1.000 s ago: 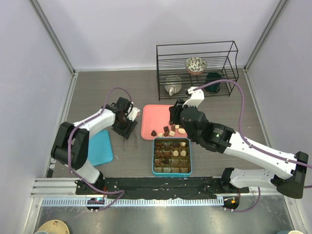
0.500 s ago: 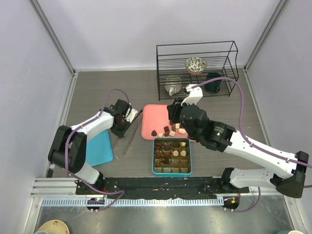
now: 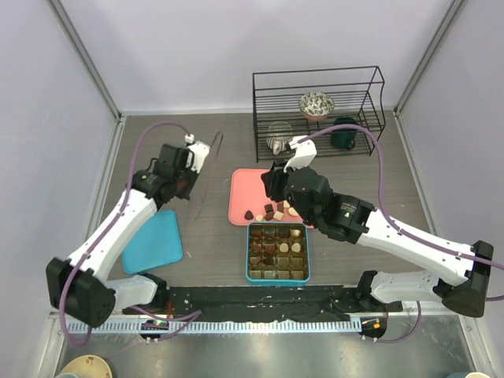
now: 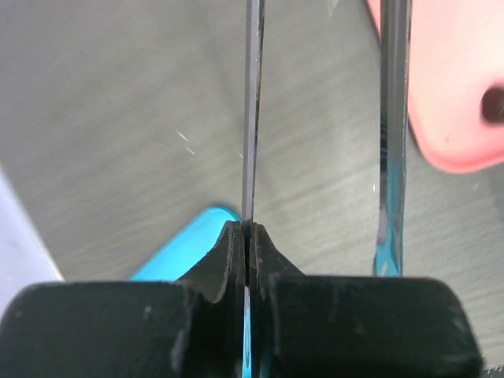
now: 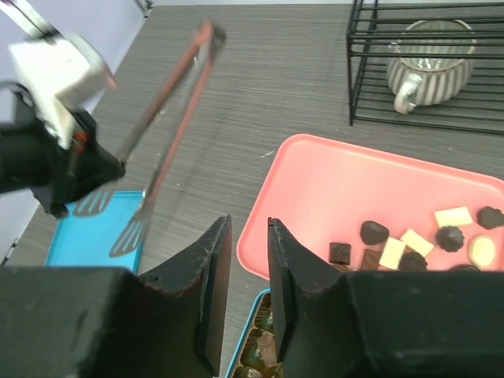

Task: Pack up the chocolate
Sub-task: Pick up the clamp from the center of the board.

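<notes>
Several small dark, brown and cream pieces of chocolate (image 3: pixel 273 210) (image 5: pixel 409 246) lie at the near edge of the pink tray (image 3: pixel 246 189) (image 5: pixel 339 189). More pieces fill the compartments of the teal box (image 3: pixel 277 252) in front of it. My left gripper (image 3: pixel 197 165) (image 4: pixel 248 232) is shut on one arm of the metal tongs (image 3: pixel 206 175) (image 4: pixel 252 110) (image 5: pixel 169 118), held off the table left of the tray. My right gripper (image 3: pixel 272 185) (image 5: pixel 248 224) hangs open over the tray's back left part, nothing between its fingers.
A blue lid (image 3: pixel 153 240) (image 5: pixel 87 228) lies flat at the near left. A black wire rack (image 3: pixel 319 110) at the back right holds a patterned bowl, a striped mug (image 5: pixel 429 67) and a dark green cup. Grey walls close in both sides.
My left gripper shut on the tongs, lifted them off the table and swung toward the back left. My right gripper shifted slightly left over the tray.
</notes>
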### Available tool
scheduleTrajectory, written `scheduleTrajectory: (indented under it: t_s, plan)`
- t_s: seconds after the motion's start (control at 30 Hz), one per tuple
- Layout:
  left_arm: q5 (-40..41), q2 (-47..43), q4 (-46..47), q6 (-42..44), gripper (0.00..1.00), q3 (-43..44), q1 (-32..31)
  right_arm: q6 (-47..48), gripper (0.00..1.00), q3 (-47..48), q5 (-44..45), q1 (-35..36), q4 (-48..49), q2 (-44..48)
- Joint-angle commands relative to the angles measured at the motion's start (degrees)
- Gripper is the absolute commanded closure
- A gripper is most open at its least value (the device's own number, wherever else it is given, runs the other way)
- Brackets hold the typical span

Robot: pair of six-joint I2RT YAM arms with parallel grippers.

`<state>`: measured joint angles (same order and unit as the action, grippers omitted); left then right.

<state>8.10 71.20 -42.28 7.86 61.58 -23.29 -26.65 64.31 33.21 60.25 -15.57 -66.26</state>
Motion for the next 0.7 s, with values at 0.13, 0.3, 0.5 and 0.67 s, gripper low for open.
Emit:
scheduleTrajectory:
  t_s: [0.13,0.3,0.5,0.67]
  plan:
    - [-6.56,-13.09,-5.42,3.29,1.0,7.94,-0.09,6.95,0.57,-1.2,-19.46,-0.83,10.46,3.06]
    - [-24.77,-20.21,-13.43,8.14,1.0,10.13,-0.18,17.07,0.26,-8.32,-39.67,-3.72,18.65,8.86]
    - [-53.12,-22.51,-26.17,12.35,1.0,15.76,-0.09,13.39,0.11,-7.36,-64.83,-14.44,19.35,15.72]
    - [-66.43,-19.79,-26.71,10.43,1.0,17.08,-0.18,13.47,0.03,-5.34,-71.87,-14.72,19.44,16.17]
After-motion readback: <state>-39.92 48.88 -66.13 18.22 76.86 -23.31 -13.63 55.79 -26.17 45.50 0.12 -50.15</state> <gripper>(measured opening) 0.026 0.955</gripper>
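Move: The left gripper already holds the clamp up in the air, its middle about 5 cm ahead, 5 cm right and 4 cm above that hand. The clamp is bound for the right gripper, some 20 cm right, 4 cm back and 14 cm up. From the right hand the clamp's middle lies roughly 8 cm ahead, 16 cm left and 9 cm below. The pink tray is 7 cm ahead, 2 cm right, and the chocolate box 8 cm back, 3 cm right, both nearly 30 cm down. Keep the left grip on the clamp and lift about 15 cm, at first almost straight up, then sweep it back some 17 cm and right towards the right gripper, turning clockwise with the left side dipping. Meanwhile swing the right gripper counter-clockwise some 45 degrees to face the clamp, drawing back and up, and spread its fingers nearly fully. ##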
